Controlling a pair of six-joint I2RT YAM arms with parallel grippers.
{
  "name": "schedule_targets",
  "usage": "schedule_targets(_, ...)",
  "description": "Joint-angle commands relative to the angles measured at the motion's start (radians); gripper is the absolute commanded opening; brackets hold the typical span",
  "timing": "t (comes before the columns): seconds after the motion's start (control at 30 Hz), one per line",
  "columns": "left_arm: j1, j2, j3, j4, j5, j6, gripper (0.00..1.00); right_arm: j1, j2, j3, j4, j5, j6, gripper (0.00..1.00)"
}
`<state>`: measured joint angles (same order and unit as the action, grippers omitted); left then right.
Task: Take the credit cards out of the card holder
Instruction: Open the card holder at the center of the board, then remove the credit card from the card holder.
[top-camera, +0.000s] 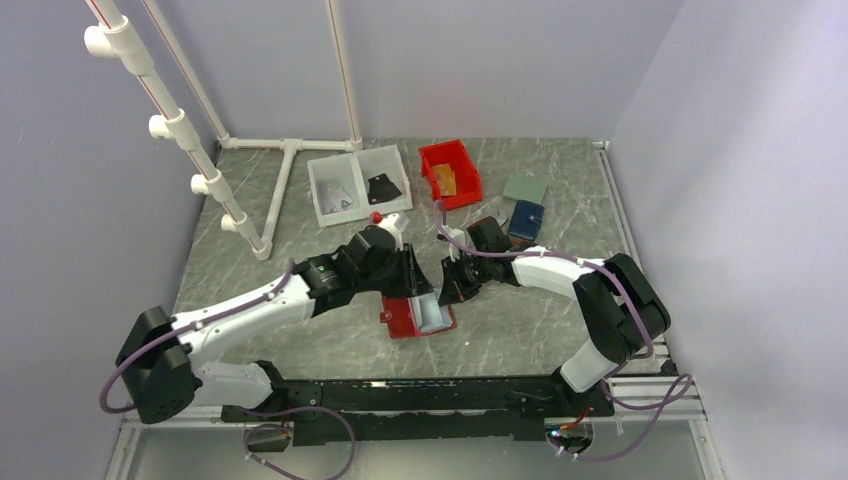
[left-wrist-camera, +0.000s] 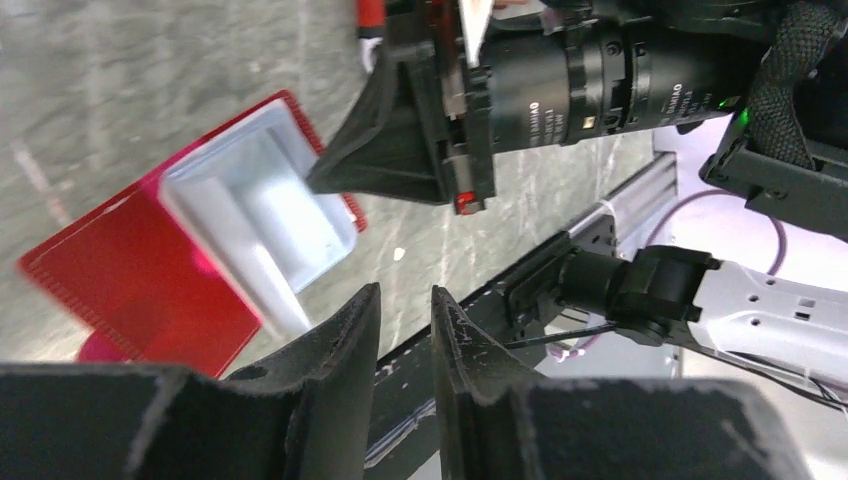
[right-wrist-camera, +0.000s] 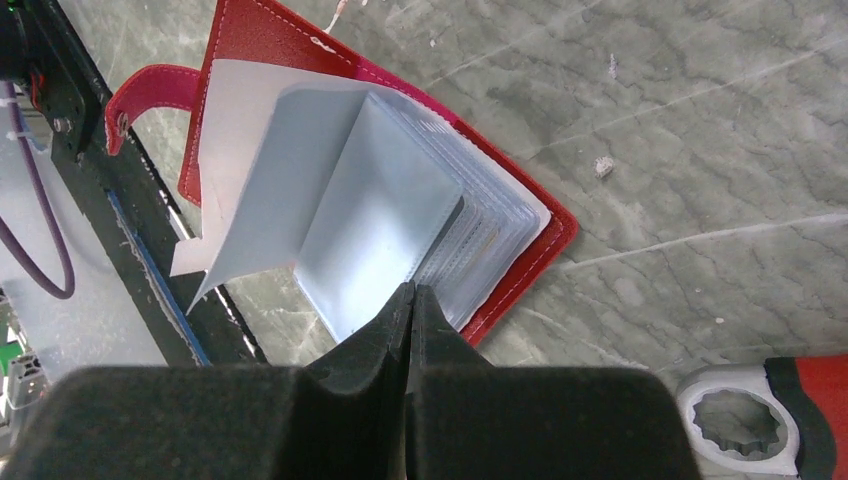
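The red card holder (top-camera: 403, 322) lies open near the table's front, its pale blue-grey sleeves (right-wrist-camera: 380, 225) fanned upward and its strap tab (right-wrist-camera: 150, 90) sticking out. My right gripper (right-wrist-camera: 412, 292) is shut, with its tips on the near edge of one raised sleeve; I cannot tell whether the sleeve is pinched. My left gripper (left-wrist-camera: 405, 300) hovers above the holder's back edge, slightly open with nothing between its fingers. A tan-orange card (top-camera: 447, 180) lies in the red bin (top-camera: 462, 158). I cannot make out any credit cards inside the sleeves.
A white two-part tray (top-camera: 318, 170) at the back holds flat items. A blue wallet (top-camera: 526, 218) and a grey-green pouch (top-camera: 524, 188) lie right of the bin. A PVC pipe frame (top-camera: 285, 175) stands back left. The black base rail (top-camera: 420, 392) runs along the near edge.
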<state>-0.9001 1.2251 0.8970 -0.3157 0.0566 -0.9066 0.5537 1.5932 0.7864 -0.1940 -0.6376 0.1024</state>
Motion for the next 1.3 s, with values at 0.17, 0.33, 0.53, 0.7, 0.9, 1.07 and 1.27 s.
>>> schedule_targets(0.17, -0.013, 0.192, 0.023, 0.194, 0.107, -0.036, 0.31, 0.003, -0.034, 0.036, -0.015, -0.028, -0.025, 0.00)
schedule_targets(0.33, -0.014, 0.256, 0.003, 0.157, 0.063, -0.075, 0.31, -0.005, -0.024, 0.037, -0.015, -0.024, -0.014, 0.00)
schedule_targets(0.53, -0.014, 0.298, -0.009, 0.051, -0.011, -0.111, 0.34, -0.005, -0.014, 0.038, -0.016, -0.021, -0.014, 0.00)
schedule_targets(0.7, -0.014, 0.292, -0.018, -0.008, -0.050, -0.117, 0.46, -0.005, -0.003, 0.040, -0.021, -0.031, -0.020, 0.00)
schedule_targets(0.9, -0.013, 0.313, -0.022, -0.034, -0.053, -0.123, 0.56, -0.003, 0.004, 0.043, -0.023, -0.041, -0.021, 0.00)
schedule_targets(1.07, -0.013, 0.342, -0.039, 0.003, -0.028, -0.128, 0.60, -0.005, -0.006, 0.047, -0.028, 0.000, -0.026, 0.00)
schedule_targets(1.27, -0.009, 0.341, -0.059, 0.016, -0.032, -0.127, 0.63, -0.005, -0.007, 0.045, -0.034, 0.056, -0.035, 0.01)
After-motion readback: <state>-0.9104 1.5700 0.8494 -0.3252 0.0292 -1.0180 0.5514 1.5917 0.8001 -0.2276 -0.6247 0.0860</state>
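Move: The open card holder lies almost straight under the left hand, about 15 cm down and 2 cm to its left, its clear sleeves partly standing over the red left cover. From the right hand its middle is some 5 cm to the left, 2 cm back and 2 cm lower. The wrench's middle lies roughly 15 cm farther out than the holder and 12 cm to its right; the brown wallet is about 13 cm farther out and 18 cm right of it. Down onto the card holder's raised clear sleeves comes the left hand, sinking about 14 cm; it first swings some 3 cm right, then sweeps back left by 4 cm or so while its fingers spread wider and the wrist turns some 20 degrees, fingers tipping steeper. Its tips end on the sleeves near the fold. The shut right gripper stays put at the sleeve stack's right edge. ##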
